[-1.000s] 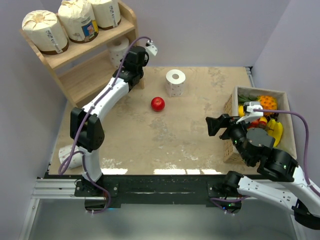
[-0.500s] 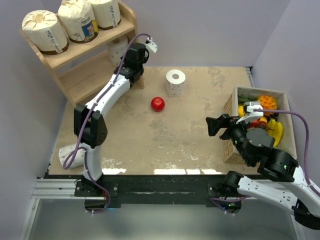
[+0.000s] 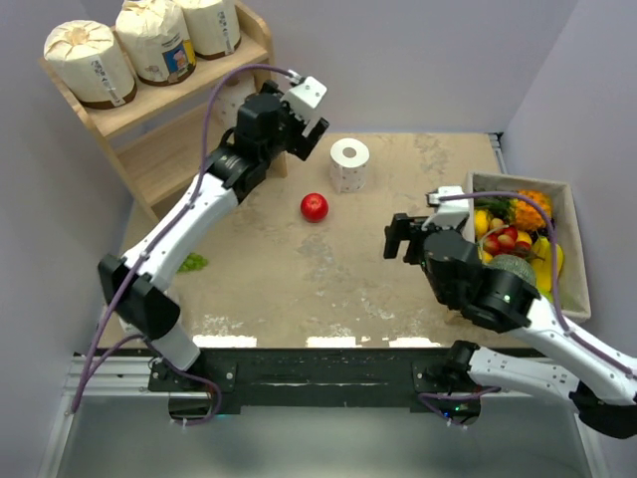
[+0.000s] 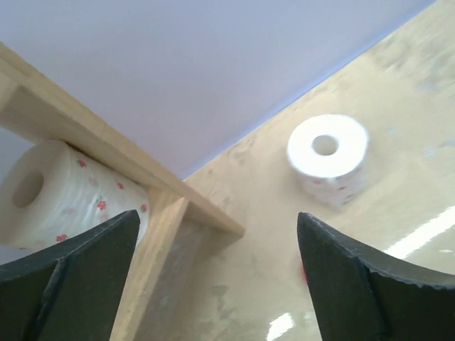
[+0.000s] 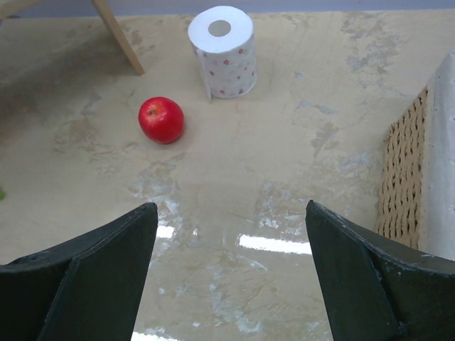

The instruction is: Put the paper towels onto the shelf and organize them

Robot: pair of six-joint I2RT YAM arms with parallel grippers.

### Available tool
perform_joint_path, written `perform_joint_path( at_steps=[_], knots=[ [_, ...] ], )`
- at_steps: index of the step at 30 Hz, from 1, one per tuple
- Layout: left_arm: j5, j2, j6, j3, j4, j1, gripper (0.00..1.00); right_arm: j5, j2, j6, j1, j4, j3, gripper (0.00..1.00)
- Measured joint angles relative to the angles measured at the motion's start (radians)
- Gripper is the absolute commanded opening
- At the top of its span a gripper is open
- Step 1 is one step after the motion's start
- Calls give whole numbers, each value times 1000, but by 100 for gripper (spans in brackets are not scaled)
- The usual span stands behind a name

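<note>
The wooden shelf [image 3: 169, 149] stands at the far left. Three wrapped paper towels [image 3: 154, 42] stand on its top tier. A bare white roll [image 4: 50, 192] lies on its side on a lower tier. Another bare roll [image 3: 349, 162] stands upright on the table; it also shows in the right wrist view [image 5: 222, 53] and the left wrist view [image 4: 328, 160]. My left gripper [image 3: 299, 134] is open and empty [image 4: 217, 217], raised beside the shelf's right end. My right gripper [image 3: 398, 239] is open and empty [image 5: 231, 206] above the table's middle, facing the standing roll.
A red apple [image 3: 315, 207] lies between the grippers, near the standing roll [image 5: 161, 119]. A box of fruit [image 3: 569, 194] stands at the right edge, its wicker side [image 5: 409, 170] close to my right gripper. A small green item [image 3: 192, 262] lies under my left arm.
My left gripper has risen and swung right, away from the shelf's lower tier. My right arm has moved forward and left, off the fruit box towards the table's middle.
</note>
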Motion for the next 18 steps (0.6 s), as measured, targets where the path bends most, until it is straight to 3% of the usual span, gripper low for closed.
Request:
perform_joint_path(
  at_steps=[5, 9, 13, 18],
  knots=[
    [184, -240, -174, -225, 87, 6, 100, -9, 168, -46, -54, 86, 29, 88],
    [275, -381, -282, -443, 151, 6, 100, -137, 297, -50, -252, 182, 59, 88],
    [301, -462, -351, -636, 188, 6, 100, -254, 439, -37, -406, 241, 132, 88],
    [280, -557, -406, -769, 208, 6, 100, -382, 682, -14, -530, 288, 304, 89]
  ],
)
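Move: The paper roll standing on the table lies about 33 cm ahead of the right hand, 7 cm to its left and 25 cm below. The tomato is some 22 cm ahead and 16 cm left of that hand; the fruit basket sits about 30 cm to its right and 6 cm ahead. From the left hand the standing roll is roughly 11 cm ahead, 15 cm right and 30 cm lower; the shelved roll is about 10 cm ahead, 10 cm left and 8 cm lower. Forward in a fast sweep of about 20 cm goes the empty, still open right hand, sinking slightly towards the standing roll while swinging clockwise and tipping down some 10 degrees. The left hand, already clear of the shelved roll, backs away from the shelf about 14 cm, rises a little, then sinks, its left side rolling down and its fingers wide open. ##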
